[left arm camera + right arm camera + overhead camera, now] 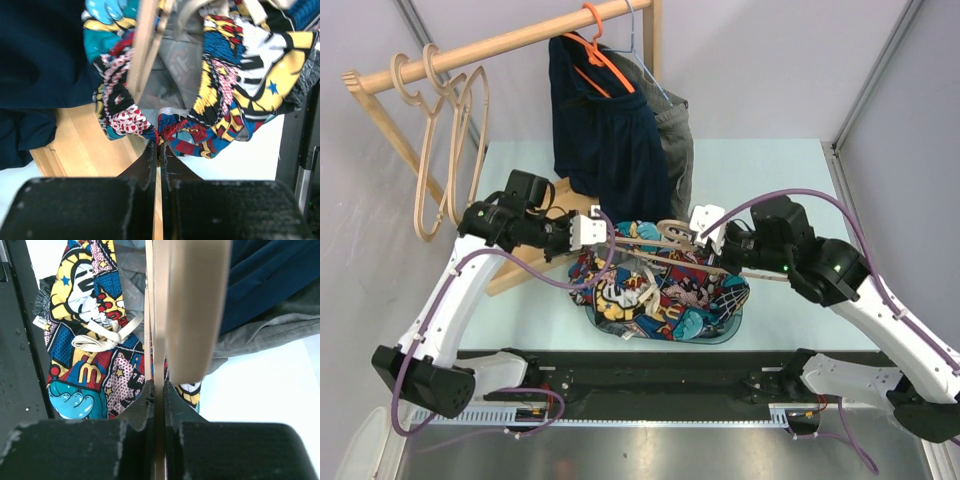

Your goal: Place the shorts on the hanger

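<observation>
The comic-print shorts lie bunched on the table between my two grippers. The beige wooden hanger lies across their top, with its hook pointing away. My left gripper is shut on the gathered waistband of the shorts, its tips pinching the fabric, and the hanger passes through the cloth just beyond. My right gripper is shut on the hanger's thin bar, its tips clamping it over the shorts.
A wooden rack rail at the back carries spare wooden hangers, an orange hanger with a navy garment, and a pale-blue hanger with grey cloth. The rack's wooden foot lies under my left gripper.
</observation>
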Robot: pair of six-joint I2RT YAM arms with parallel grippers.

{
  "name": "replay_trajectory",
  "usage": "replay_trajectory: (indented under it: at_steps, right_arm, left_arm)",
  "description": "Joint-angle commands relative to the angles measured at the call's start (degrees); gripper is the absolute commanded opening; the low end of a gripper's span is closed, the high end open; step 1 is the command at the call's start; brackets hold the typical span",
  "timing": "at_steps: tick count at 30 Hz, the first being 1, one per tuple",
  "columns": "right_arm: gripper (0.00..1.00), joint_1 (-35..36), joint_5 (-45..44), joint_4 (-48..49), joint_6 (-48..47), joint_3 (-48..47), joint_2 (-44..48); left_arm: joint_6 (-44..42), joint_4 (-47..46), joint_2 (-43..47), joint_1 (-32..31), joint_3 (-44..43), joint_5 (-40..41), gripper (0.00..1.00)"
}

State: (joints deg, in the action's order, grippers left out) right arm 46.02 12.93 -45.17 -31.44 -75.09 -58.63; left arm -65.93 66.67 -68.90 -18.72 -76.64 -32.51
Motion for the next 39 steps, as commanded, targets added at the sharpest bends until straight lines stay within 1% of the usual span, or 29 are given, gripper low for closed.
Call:
replay_trajectory:
  at_steps: [1,4,6,9,12,14,15,16,17,18,20,21,22,24,28,30,32,35,38,39]
  right_arm:
    - [0.00,0.6,-0.4,4.1,1.7,-0.7,-2.0]
    - [0.00,1.5,1.0,6.0,2.1,-0.6,-4.2]
    - [0.00,2.1,0.7,6.8,2.3,-0.3,-5.2]
    - [0.00,2.1,1.0,9.9,2.9,0.6,-5.6]
    - [0.00,2.1,2.1,14.0,3.5,1.6,-6.2]
    - [0.00,2.1,3.9,17.3,4.3,2.3,-6.6]
    - [0.00,2.1,4.6,19.5,4.6,3.1,-7.1]
    - [0.00,2.1,6.4,20.5,4.6,3.5,-7.3]
    - [0.00,2.1,7.4,21.6,4.7,4.0,-7.5]
    - [0.00,2.1,8.2,23.4,4.4,4.9,-7.4]
    - [0.00,2.0,10.5,24.5,3.7,5.7,-7.0]
    - [0.00,1.6,11.1,25.8,3.5,6.2,-6.7]
    - [0.00,1.2,12.7,26.1,3.2,7.1,-6.4]
    - [0.00,0.1,14.0,26.5,2.9,7.7,-5.9]
    - [0.00,-1.3,15.4,26.5,1.7,8.7,-5.6]
    - [0.00,-1.9,16.2,26.5,1.4,9.2,-5.4]
    - [0.00,-2.0,16.3,26.5,0.9,9.3,-5.4]
    - [0.00,-2.3,17.7,27.5,0.0,9.3,-5.1]
    - [0.00,-2.2,19.1,28.5,-0.5,9.3,-5.0]
    - [0.00,-2.3,20.1,28.9,-1.3,9.3,-5.0]
  left_arm:
    - [4.0,0.9,-2.2,-0.2,-6.4,-0.8,0.00]
    - [7.1,1.4,-4.0,-0.7,-9.8,-1.4,0.00]
    - [7.7,2.1,-4.7,-1.0,-11.7,-2.4,0.01]
    - [6.2,3.7,-4.2,-1.7,-12.0,-3.6,0.00]
    - [4.5,4.4,-2.9,-3.8,-11.2,-3.6,0.01]
    - [4.8,3.6,-2.6,-5.2,-11.3,-3.7,0.06]
    - [5.2,3.6,-2.6,-5.4,-11.7,-4.1,0.11]
    - [5.5,3.6,-2.5,-5.5,-12.0,-5.4,0.23]
    - [6.2,3.2,-2.6,-5.5,-12.2,-5.6,0.29]
    - [8.3,1.5,-2.4,-5.5,-12.0,-5.4,0.39]
    - [8.2,0.8,-2.1,-4.6,-10.3,-4.7,0.48]
    - [7.8,0.7,-1.8,-3.8,-9.8,-5.3,0.55]
    - [7.3,0.5,-1.0,-1.7,-8.4,-6.7,0.58]
    - [5.3,-0.1,0.1,0.5,-7.0,-8.1,0.63]
    - [-0.3,0.6,1.8,3.2,-4.7,-8.4,0.65]
    - [-3.1,1.7,2.1,3.3,-4.6,-8.9,0.66]
    - [-5.7,3.3,1.5,3.3,-3.8,-8.9,0.66]
    - [-6.9,3.2,-0.4,3.3,-2.6,-9.2,0.66]
    - [-7.0,1.8,-2.1,3.0,-2.3,-11.0,0.63]
    - [-6.5,1.2,-2.9,2.3,-2.4,-12.0,0.59]
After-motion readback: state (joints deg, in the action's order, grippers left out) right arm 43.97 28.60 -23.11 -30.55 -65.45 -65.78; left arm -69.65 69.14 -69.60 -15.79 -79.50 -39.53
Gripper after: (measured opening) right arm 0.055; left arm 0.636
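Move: At the left hand the shorts' waistband edge is already pinched, and the hanger's free left end lies about 4 cm to its right, 1 cm farther out and slightly above. The shorts' drawstring is roughly 11 cm right, 7 cm back and 12 cm below. From the right hand, gripping the hanger, that pinched edge lies some 24 cm left, level ahead and about 7 cm lower; the hanger's hook is 6 cm left, 3 cm ahead. Feeding the hanger into the waist, the right hand keeps its grip and travels about 7 cm left and 3 cm down towards the left hand, turning some 15 degrees counter-clockwise. The left hand lifts the held edge about 3 cm, draws it some 3 cm left while opening and letting go, then returns right and sinks slightly, fingers wide. ##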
